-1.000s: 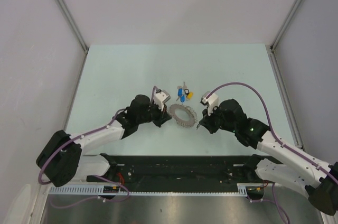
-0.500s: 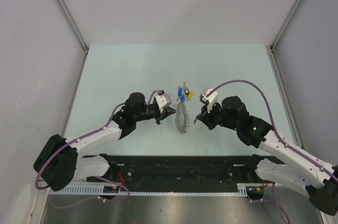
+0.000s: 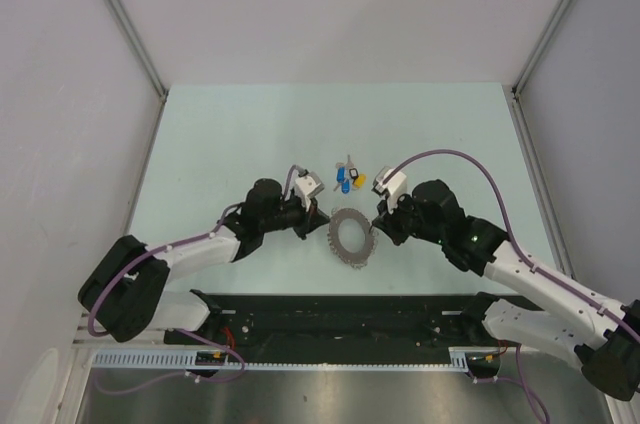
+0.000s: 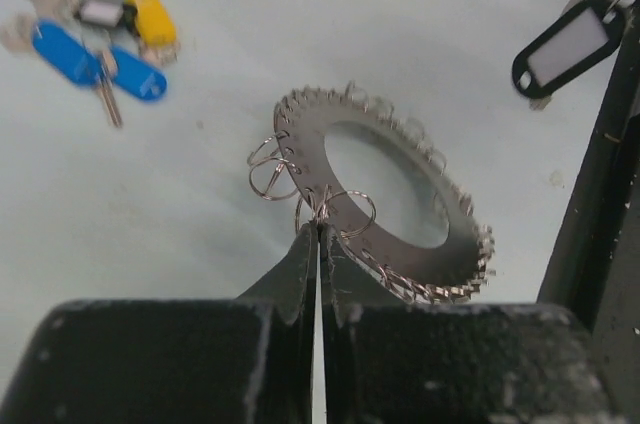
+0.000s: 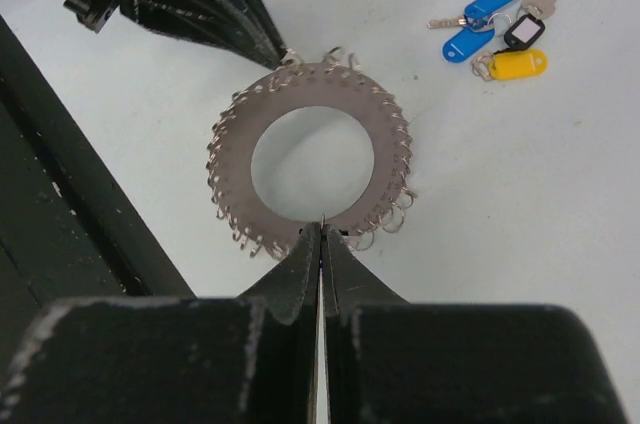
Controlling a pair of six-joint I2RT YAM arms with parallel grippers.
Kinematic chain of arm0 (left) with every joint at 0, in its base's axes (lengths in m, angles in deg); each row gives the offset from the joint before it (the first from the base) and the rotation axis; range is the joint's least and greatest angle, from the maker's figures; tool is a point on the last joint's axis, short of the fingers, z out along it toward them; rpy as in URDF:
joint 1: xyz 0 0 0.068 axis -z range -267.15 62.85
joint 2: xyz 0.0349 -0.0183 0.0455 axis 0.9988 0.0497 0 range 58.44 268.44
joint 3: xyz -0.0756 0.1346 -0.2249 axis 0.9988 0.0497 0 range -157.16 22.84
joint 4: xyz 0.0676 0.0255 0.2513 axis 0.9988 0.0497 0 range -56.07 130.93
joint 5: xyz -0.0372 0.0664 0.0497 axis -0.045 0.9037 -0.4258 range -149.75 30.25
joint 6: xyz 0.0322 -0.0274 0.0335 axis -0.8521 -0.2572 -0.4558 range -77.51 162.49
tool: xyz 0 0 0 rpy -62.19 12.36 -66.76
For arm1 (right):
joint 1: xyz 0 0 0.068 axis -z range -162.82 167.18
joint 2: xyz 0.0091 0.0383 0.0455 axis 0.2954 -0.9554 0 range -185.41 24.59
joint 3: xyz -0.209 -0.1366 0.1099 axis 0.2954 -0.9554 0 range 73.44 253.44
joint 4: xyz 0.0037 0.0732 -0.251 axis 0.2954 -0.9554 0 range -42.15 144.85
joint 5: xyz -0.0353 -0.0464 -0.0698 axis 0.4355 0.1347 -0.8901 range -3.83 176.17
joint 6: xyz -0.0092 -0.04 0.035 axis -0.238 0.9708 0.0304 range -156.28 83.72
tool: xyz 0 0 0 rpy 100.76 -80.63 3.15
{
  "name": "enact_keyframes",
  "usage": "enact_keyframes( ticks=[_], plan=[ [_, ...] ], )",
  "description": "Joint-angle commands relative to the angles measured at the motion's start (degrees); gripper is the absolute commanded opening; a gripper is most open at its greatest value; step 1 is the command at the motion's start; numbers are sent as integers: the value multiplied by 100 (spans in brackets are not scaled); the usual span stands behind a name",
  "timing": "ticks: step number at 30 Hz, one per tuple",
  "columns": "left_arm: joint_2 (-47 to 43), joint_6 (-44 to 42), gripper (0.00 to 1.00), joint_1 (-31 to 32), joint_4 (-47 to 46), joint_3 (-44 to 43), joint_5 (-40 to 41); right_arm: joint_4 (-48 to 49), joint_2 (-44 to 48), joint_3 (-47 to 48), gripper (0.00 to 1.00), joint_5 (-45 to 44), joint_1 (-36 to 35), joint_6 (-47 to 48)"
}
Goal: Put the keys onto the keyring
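The keyring [image 3: 350, 237] is a silvery disc with an open centre and small wire loops round its rim. It hangs tilted between my two grippers. My left gripper [image 3: 320, 215] is shut on a wire loop at the ring's left rim, as the left wrist view shows [image 4: 320, 225]. My right gripper [image 3: 377, 227] is shut on a black-rimmed tag. The keys [image 3: 349, 180], with blue, yellow and black-rimmed heads, lie on the table just beyond the ring and apart from it. They also show in the left wrist view [image 4: 100, 39] and the right wrist view [image 5: 495, 29].
A separate black-rimmed oval tag [image 4: 567, 44] with a white window hangs from my right gripper. The pale green table [image 3: 240, 124] is walled by white panels at the back and both sides. A black rail [image 3: 340, 314] runs along the near edge.
The keyring stood tilted on edge half a second ago and now hangs less steeply, slightly nearer. My right gripper still holds the black-rimmed tag. My left gripper stays on the left rim.
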Motion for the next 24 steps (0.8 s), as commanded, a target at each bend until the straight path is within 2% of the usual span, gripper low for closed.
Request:
enact_keyframes(
  ticks=[1, 6, 10, 11, 17, 20, 24],
  plan=[
    [-91, 919, 0, 54, 237, 334, 582, 28, -153, 232, 0, -74, -36, 10],
    [-178, 1235, 0, 62, 1221, 334, 1022, 63, -355, 232, 0, -13, -63, -34],
    [-275, 1490, 4, 98, 1021, 501, 891, 116, -557, 223, 0, 5, -115, -60],
    [-275, 1517, 11, 106, 994, 536, 803, 134, -575, 223, 0, 5, -115, -60],
    [-591, 1473, 38, 124, 1283, 466, 758, 116, -602, 223, 0, -39, -150, -69],
    [-846, 1359, 41, 107, 1625, 291, 1039, 72, -567, 232, 0, -83, -150, -78],
    [-645, 1131, 41, 107, 1960, -96, 1224, 55, -593, 232, 0, -118, -150, -78]
  ],
)
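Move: The left hand holds the keyring by its edge. The keyring's middle is about 5 cm to that hand's right, 3 cm back and 4 cm below; the bare table spot for it is some 5 cm back, 3 cm right and 8 cm down. The bunch of blue- and yellow-tagged keys lies about 13 cm ahead, 5 cm right and 8 cm below. From the right hand, which holds the black-tagged key, the keyring is about 5 cm left, level fore and aft, 10 cm lower. Down, with some drift back and to its left, the left hand carries the keyring about 6 cm to the table while turning slightly counter-clockwise; it opens its fingers nearly halfway to let go, then rises roughly 2 cm. The right hand sinks about 3 cm towards the table, keeping its fingers shut on the black-tagged key. ##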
